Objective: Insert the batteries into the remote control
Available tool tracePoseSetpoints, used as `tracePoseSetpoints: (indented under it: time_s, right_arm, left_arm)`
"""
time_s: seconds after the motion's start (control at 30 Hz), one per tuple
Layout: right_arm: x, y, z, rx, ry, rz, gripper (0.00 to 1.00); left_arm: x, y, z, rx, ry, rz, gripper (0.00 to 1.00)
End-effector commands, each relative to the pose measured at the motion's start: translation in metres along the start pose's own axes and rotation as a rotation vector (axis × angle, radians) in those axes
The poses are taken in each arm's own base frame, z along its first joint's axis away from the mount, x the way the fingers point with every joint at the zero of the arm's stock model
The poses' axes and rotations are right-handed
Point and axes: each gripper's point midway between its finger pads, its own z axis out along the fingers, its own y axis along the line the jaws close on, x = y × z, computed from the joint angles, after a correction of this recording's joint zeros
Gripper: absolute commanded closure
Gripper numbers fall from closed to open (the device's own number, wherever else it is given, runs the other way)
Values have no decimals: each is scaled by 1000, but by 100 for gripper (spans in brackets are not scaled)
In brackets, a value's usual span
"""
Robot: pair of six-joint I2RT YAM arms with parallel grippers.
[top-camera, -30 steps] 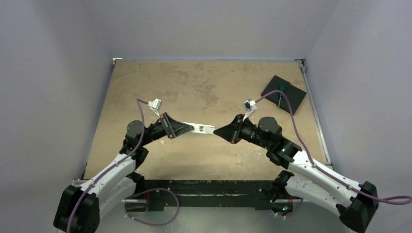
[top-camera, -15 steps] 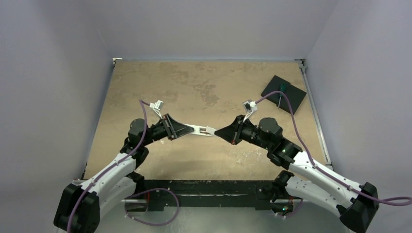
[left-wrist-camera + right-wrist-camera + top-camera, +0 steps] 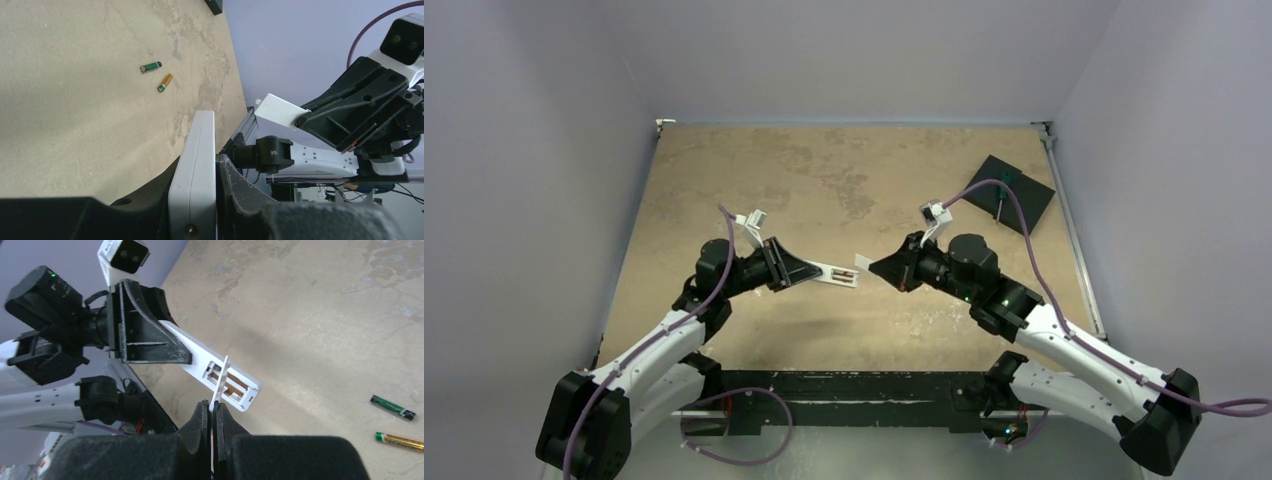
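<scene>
My left gripper (image 3: 812, 270) is shut on the slim white remote control (image 3: 838, 276) and holds it above the table. Its open battery recess (image 3: 229, 381) faces the right wrist camera. The remote shows edge-on in the left wrist view (image 3: 196, 160). My right gripper (image 3: 876, 267) is shut on the thin white battery cover (image 3: 220, 380), which is a short gap clear of the remote's end (image 3: 861, 261). The two batteries lie loose on the table: a dark one (image 3: 150, 66) (image 3: 392, 407) and a gold-orange one (image 3: 165, 82) (image 3: 400, 440).
A black square pad (image 3: 1009, 193) with a green-handled screwdriver (image 3: 1001, 201) on it lies at the far right near the table's edge. Walls close in the left, back and right sides.
The right gripper has stayed nearly in place with the battery cover, off the remote. A gap has opened between the two grippers. The left gripper has moved down with the remote.
</scene>
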Motion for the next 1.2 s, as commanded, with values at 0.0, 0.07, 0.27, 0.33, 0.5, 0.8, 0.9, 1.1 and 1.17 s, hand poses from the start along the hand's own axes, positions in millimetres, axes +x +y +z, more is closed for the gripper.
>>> tracePoseSetpoints:
  time_s: [0.0,0.07,0.27,0.33,0.5,0.8,0.9,1.1,1.17]
  right_arm:
    - [-22,-7,1,72,-51,-67,100]
    - [-25,-14,3,103,-50,-77,100]
    - [-32,-41,12,147,-28,-98,100]
    - [-34,-53,14,162,-17,-89,100]
    - [-37,-78,18,188,0,-62,100]
    - [-33,-122,19,198,-6,67,100]
    - [-30,-136,19,202,-4,113,100]
    - [-21,-167,18,219,1,211,100]
    - [-18,-176,17,229,-1,228,100]
  left_arm:
    - [-11,-7,2,-2,-19,74,100]
    - [-9,-4,2,-8,-13,70,100]
    - [-3,4,1,-20,-1,56,100]
    - [0,6,0,-23,1,50,100]
    - [3,9,-1,-30,6,45,100]
    - [4,12,0,-30,11,39,100]
    - [5,13,0,-30,13,36,100]
    - [7,14,2,-16,16,18,100]
    - [8,15,2,-16,17,13,100]
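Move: The right hand, holding the battery cover, heads for bare table roughly 14 cm ahead, 14 cm to its right and 22 cm below. From this hand, the green battery lies about 11 cm ahead and 7 cm right, the orange one 8 cm ahead and 9 cm right, both on the table; the remote's open compartment is 1 cm ahead, 6 cm left and 6 cm lower. From the left hand, that bare spot lies some 12 cm ahead, 25 cm right and 17 cm below. Still pinching the white battery cover, the right hand carries it away from the remote's open compartment, some 11 cm forward and about 10 cm each down and right, towards the bare table by the batteries. It sinks more steeply late on, turning about 15 degrees clockwise and tipping downward; the left hand keeps its grip on the remote and settles about 2 cm. ##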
